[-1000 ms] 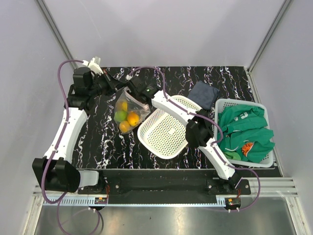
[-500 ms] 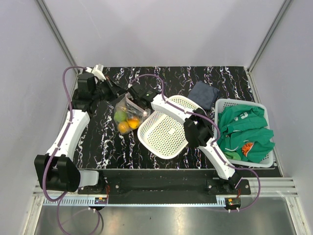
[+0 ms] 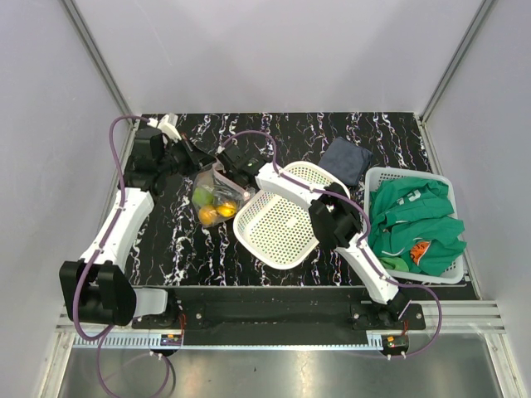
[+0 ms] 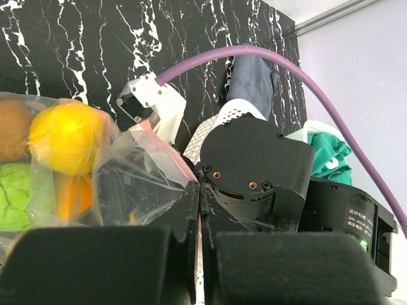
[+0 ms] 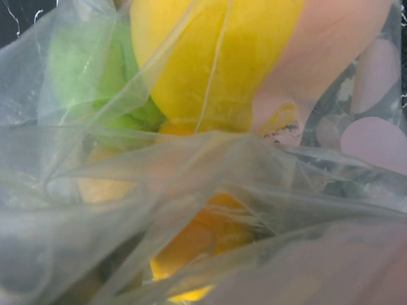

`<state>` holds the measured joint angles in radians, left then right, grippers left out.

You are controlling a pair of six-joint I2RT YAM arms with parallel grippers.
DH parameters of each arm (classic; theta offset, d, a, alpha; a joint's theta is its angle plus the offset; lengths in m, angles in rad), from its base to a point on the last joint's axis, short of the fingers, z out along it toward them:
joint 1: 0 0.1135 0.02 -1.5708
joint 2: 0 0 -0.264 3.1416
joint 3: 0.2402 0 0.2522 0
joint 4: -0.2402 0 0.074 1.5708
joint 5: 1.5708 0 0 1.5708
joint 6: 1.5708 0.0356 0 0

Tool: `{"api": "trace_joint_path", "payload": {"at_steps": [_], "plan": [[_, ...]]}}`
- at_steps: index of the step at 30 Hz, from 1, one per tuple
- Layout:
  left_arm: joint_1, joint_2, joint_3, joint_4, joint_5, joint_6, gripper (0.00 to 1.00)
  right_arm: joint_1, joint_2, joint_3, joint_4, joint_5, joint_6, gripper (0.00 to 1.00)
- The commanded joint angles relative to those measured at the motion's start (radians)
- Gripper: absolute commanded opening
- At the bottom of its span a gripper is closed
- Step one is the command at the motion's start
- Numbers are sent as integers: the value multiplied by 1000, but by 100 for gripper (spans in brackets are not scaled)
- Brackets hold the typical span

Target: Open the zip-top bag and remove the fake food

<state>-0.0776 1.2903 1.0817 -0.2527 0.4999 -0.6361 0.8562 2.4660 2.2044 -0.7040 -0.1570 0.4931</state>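
The zip-top bag [image 3: 214, 196] hangs crumpled over the black marbled table at the back left, with the fake food [image 3: 207, 214] inside: orange, yellow and green pieces. My left gripper [image 3: 201, 157] is shut on the bag's top edge; in the left wrist view the left gripper [image 4: 199, 188] pinches the pinkish strip, with the bag [image 4: 130, 175] and a yellow fruit [image 4: 63, 130] to its left. My right gripper [image 3: 231, 168] reaches down inside the bag, at the fruit. In the right wrist view, clear bag plastic [image 5: 191, 171] covers its fingers, with yellow fruit [image 5: 210, 57] and green fruit [image 5: 89, 70] behind.
An oval white mesh basket [image 3: 282, 220] lies tilted just right of the bag, under the right arm. A dark blue folded cloth [image 3: 345, 159] lies behind it. A rectangular white basket [image 3: 373, 178] at the right edge holds green clothing [image 3: 415, 220].
Both grippers have moved lower. The bag has bunched up.
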Motion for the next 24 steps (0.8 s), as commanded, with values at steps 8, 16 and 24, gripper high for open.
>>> {"api": "trace_joint_path", "payload": {"at_steps": [8, 16, 24], "plan": [[-2, -69, 43, -19, 3, 101, 0, -3, -188, 67, -9, 68, -11, 34], [-2, -85, 58, -31, 35, 122, 0, -6, -248, 158, -63, 93, -16, 28], [-2, -100, 90, -59, 46, 131, 0, -5, -277, 206, -65, 134, -8, 29]]}}
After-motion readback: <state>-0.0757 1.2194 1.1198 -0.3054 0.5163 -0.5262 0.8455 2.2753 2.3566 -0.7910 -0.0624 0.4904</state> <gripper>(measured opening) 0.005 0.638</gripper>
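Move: The right hand is already down in the bag, shut on the orange mango; the bag's open mouth lies roughly 9 cm above it and about 1 cm to the right, level fore and aft. The green food lies about 5 cm left and 3 cm back, the yellow food 6 cm back and 1 cm right, both slightly lower; the white basket's middle is some 18 cm right, 8 cm back and 3 cm lower. From the left hand, that mouth is about 4 cm right, 2 cm back and 10 cm down. Upward, slow at first and then fast, the right hand draws the mango about 15 cm from among the other food towards the bag's mouth, keeping its grip while its fingertips swing some 15 degrees forward and outward to the left. The left hand keeps its pinch on the rim and eases about 3 cm up and slightly back, tipping up a little. ##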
